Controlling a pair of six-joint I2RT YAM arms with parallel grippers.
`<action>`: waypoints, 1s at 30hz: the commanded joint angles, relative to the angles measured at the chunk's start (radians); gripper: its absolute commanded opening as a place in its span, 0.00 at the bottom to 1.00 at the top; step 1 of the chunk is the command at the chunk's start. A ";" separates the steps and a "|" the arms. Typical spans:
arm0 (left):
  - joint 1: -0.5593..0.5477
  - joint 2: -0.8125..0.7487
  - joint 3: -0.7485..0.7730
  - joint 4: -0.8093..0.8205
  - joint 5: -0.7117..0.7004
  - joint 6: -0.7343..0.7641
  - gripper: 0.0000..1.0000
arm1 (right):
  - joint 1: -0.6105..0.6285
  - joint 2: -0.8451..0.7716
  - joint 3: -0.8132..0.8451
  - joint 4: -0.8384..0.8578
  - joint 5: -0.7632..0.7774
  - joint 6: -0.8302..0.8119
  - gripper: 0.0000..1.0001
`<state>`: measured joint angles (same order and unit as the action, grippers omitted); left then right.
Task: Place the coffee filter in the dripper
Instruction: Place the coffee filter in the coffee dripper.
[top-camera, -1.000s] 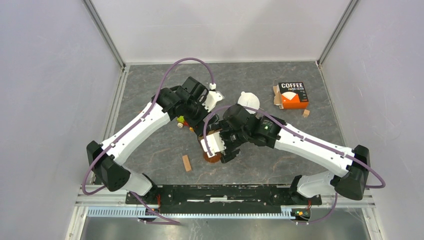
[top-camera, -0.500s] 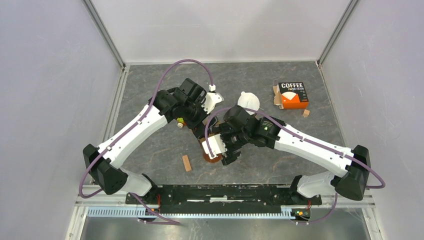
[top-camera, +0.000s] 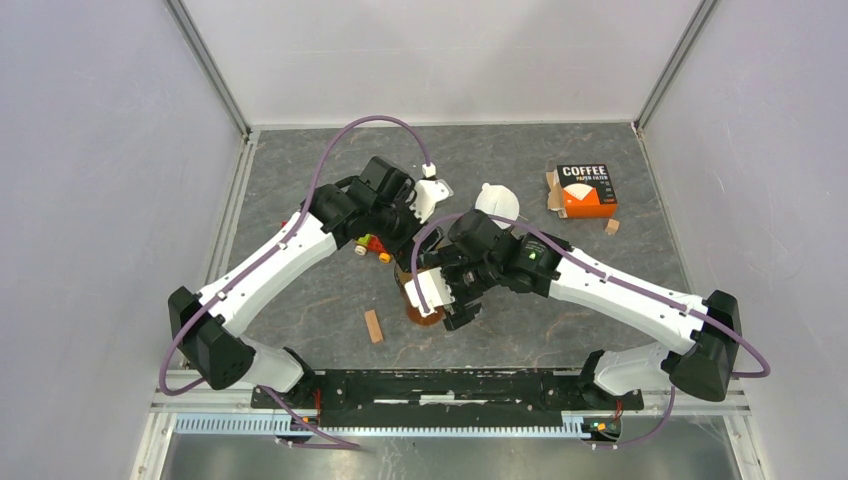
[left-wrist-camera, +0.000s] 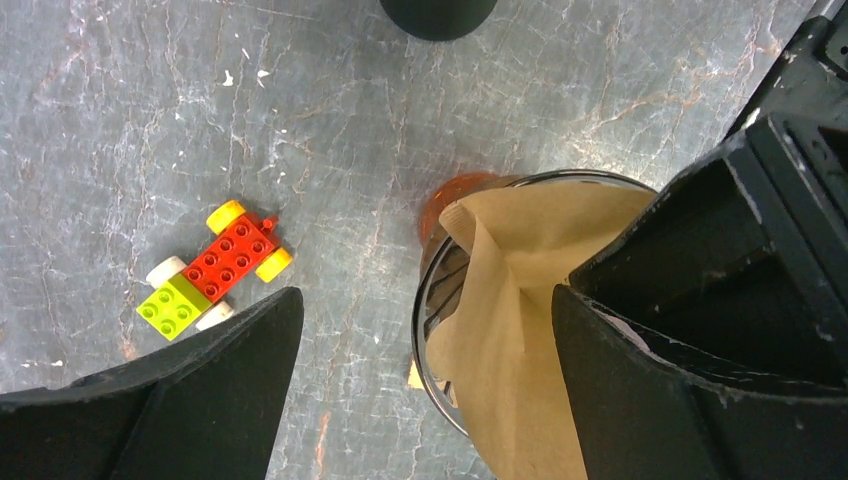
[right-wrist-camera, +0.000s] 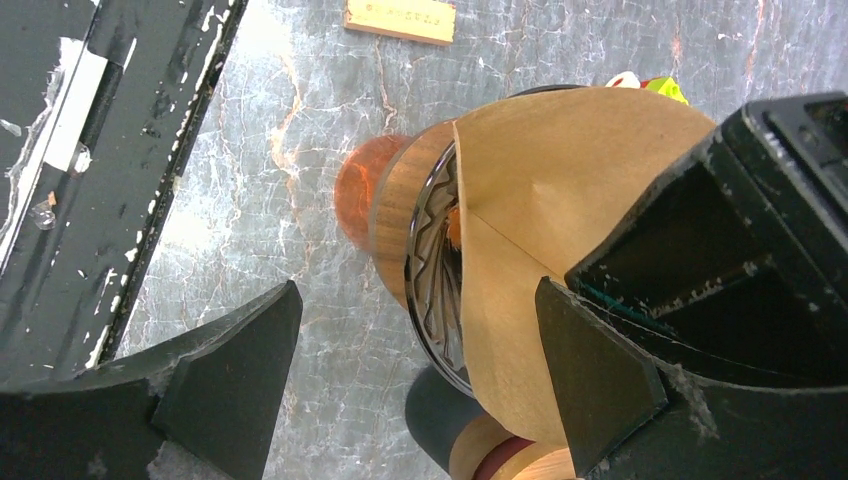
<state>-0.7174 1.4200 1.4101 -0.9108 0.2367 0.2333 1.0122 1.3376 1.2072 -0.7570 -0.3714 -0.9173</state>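
The dripper (right-wrist-camera: 430, 290) is a glass cone with a metal rim and wooden collar on an amber base (top-camera: 425, 316). The brown paper coffee filter (left-wrist-camera: 520, 300) sits in the cone, creased, and sticks out well above the rim. My left gripper (left-wrist-camera: 425, 390) is open above it, and the filter lies close to its right-hand finger (left-wrist-camera: 650, 400). My right gripper (right-wrist-camera: 415, 385) is open too, straddling the rim with the filter (right-wrist-camera: 560, 200) against one finger (right-wrist-camera: 600, 380). In the top view both grippers (top-camera: 402, 228) (top-camera: 440, 300) crowd over the dripper and hide the filter.
A toy brick car (left-wrist-camera: 215, 275) lies left of the dripper. A wooden block (top-camera: 373, 325) lies nearer the front. A dark round-ended object (right-wrist-camera: 440, 415) stands right beside the dripper. An orange coffee filter box (top-camera: 585, 190) and a white object (top-camera: 497, 200) sit at the back right.
My left arm has moved only a little. The right arm has shifted only slightly. Both grippers stay open.
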 joint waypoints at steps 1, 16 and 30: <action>0.001 0.003 -0.013 0.075 0.028 -0.052 1.00 | -0.001 -0.011 0.018 0.018 -0.049 -0.005 0.94; 0.001 0.001 -0.113 0.128 -0.038 -0.019 1.00 | 0.044 0.031 -0.054 0.035 -0.009 -0.015 0.92; 0.001 -0.031 -0.198 0.185 -0.078 0.042 1.00 | 0.042 0.050 -0.080 0.014 0.033 -0.031 0.90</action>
<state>-0.7177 1.4277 1.2209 -0.7700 0.1833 0.2249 1.0519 1.3746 1.1347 -0.7414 -0.3500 -0.9325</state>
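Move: The paper filter already stands in the mouth of the clear dripper on its carafe, about 4 cm back of my left hand, 4 cm to its right and 4 cm below; the dripper's middle is 2 cm lower. From my right hand, that filter is some 4 cm ahead, 5 cm left and 3 cm below. The toy car lies about 11 cm ahead of my left hand and 7 cm left, the wood block 8 cm back and 8 cm left, both on the table some 20 cm below. I keep both grippers wide open, one finger of each at the filter's inside. My left hand sinks nearly 6 cm, pushing that finger deeper into the dripper and easing about 1 cm left late on. My right hand first eases back about 1.5 cm, towards the near rim, then drops some 4 cm with a slight tilt, its finger spreading the paper against the wall. ##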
